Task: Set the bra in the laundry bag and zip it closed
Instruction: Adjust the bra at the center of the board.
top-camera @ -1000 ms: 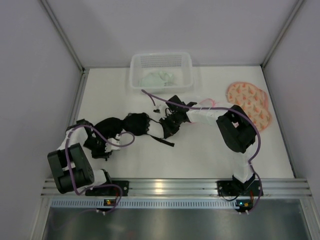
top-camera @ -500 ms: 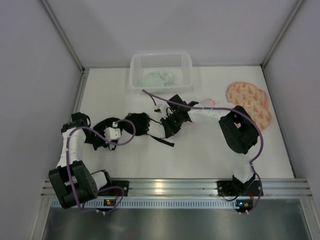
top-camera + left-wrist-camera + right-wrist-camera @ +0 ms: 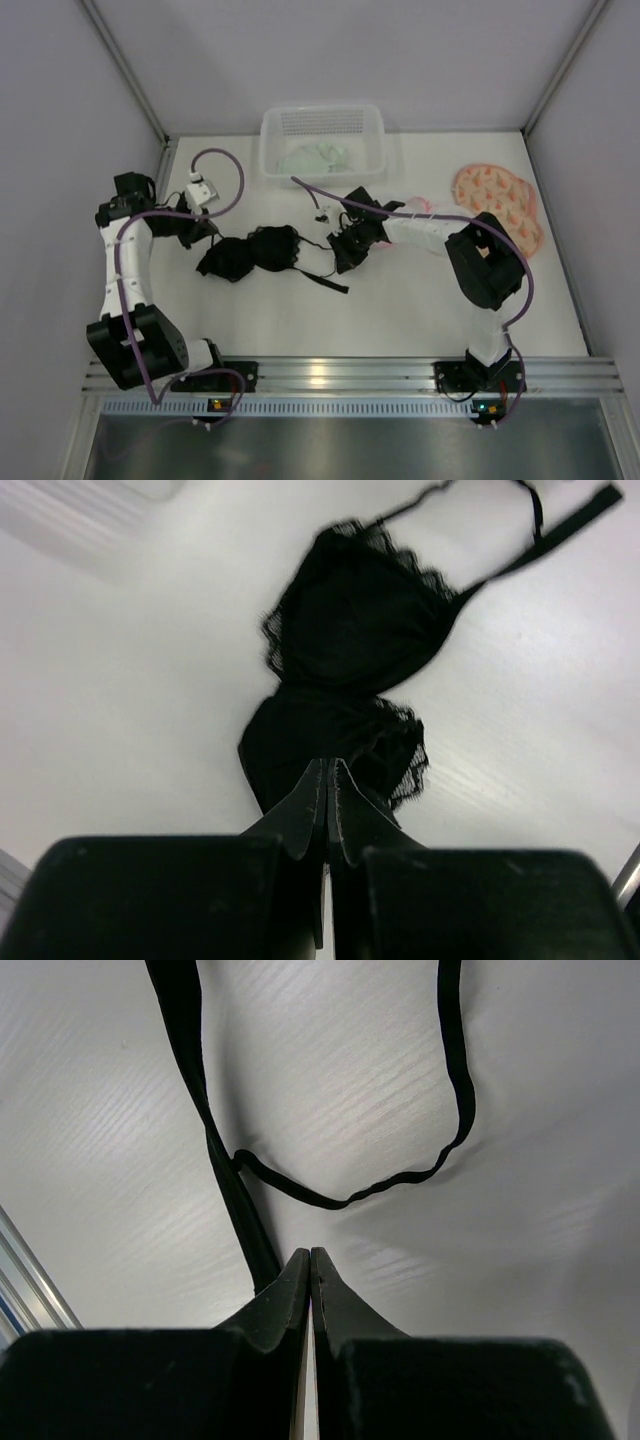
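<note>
The black lace bra (image 3: 255,252) lies flat on the white table, left of centre. In the left wrist view its cups (image 3: 350,650) stretch away from my left gripper (image 3: 328,763). That gripper is shut, its tips over the near cup's edge, with the bra's thin black strap held between them. From above, my left gripper (image 3: 205,240) hovers at the bra's upper left. My right gripper (image 3: 311,1252) is shut at the bra's right end (image 3: 340,258). The wide band (image 3: 225,1180) runs up beside its left finger, and a thin strap (image 3: 400,1182) loops just ahead. The pink patterned laundry bag (image 3: 497,208) lies far right.
A white plastic basket (image 3: 322,118) holding pale green cloth stands at the back centre. Enclosure walls rise on the left, right and back. A metal rail (image 3: 340,375) runs along the near edge by the arm bases.
My left arm swung from the bra's near left up to its far left, and its gripper went from partly open to shut. The bra and the right arm barely shifted.
</note>
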Robot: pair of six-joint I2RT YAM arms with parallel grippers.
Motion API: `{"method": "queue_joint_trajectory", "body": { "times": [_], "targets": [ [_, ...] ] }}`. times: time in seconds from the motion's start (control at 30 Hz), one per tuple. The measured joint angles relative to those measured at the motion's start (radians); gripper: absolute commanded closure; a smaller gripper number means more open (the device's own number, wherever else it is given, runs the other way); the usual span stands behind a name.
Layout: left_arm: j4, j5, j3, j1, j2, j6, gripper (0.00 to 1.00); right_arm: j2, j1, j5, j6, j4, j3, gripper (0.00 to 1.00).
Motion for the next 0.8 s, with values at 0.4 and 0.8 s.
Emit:
{"method": "queue_joint_trajectory", "body": {
  "times": [0.4,0.8],
  "targets": [
    [0.508,-0.087,0.272,-0.008,0.209,-0.815,1.00,-0.014,-0.001,0.000,-0.040,-0.031,-0.024,1.00],
    [0.801,-0.448,0.319,-0.012,0.663,-1.287,1.00,-0.016,-0.001,0.000,-0.068,-0.074,-0.024,1.00]
  ]
}}
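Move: The left hand holds a strap end of the bra about 18 cm above the board; the bare spot it is taken to lies some 22 cm ahead, 11 cm left and 18 cm below. The near cup is 1 cm ahead, 1 cm left and 15 cm below, the other cup 4 cm ahead, 9 cm right. The white bin stands 33 cm ahead, 20 cm right. From the right hand that spot is roughly 24 cm ahead, 38 cm left. The left hand swings the still-pinched strap some 22 cm forward and left, up then down, towards bare board. ##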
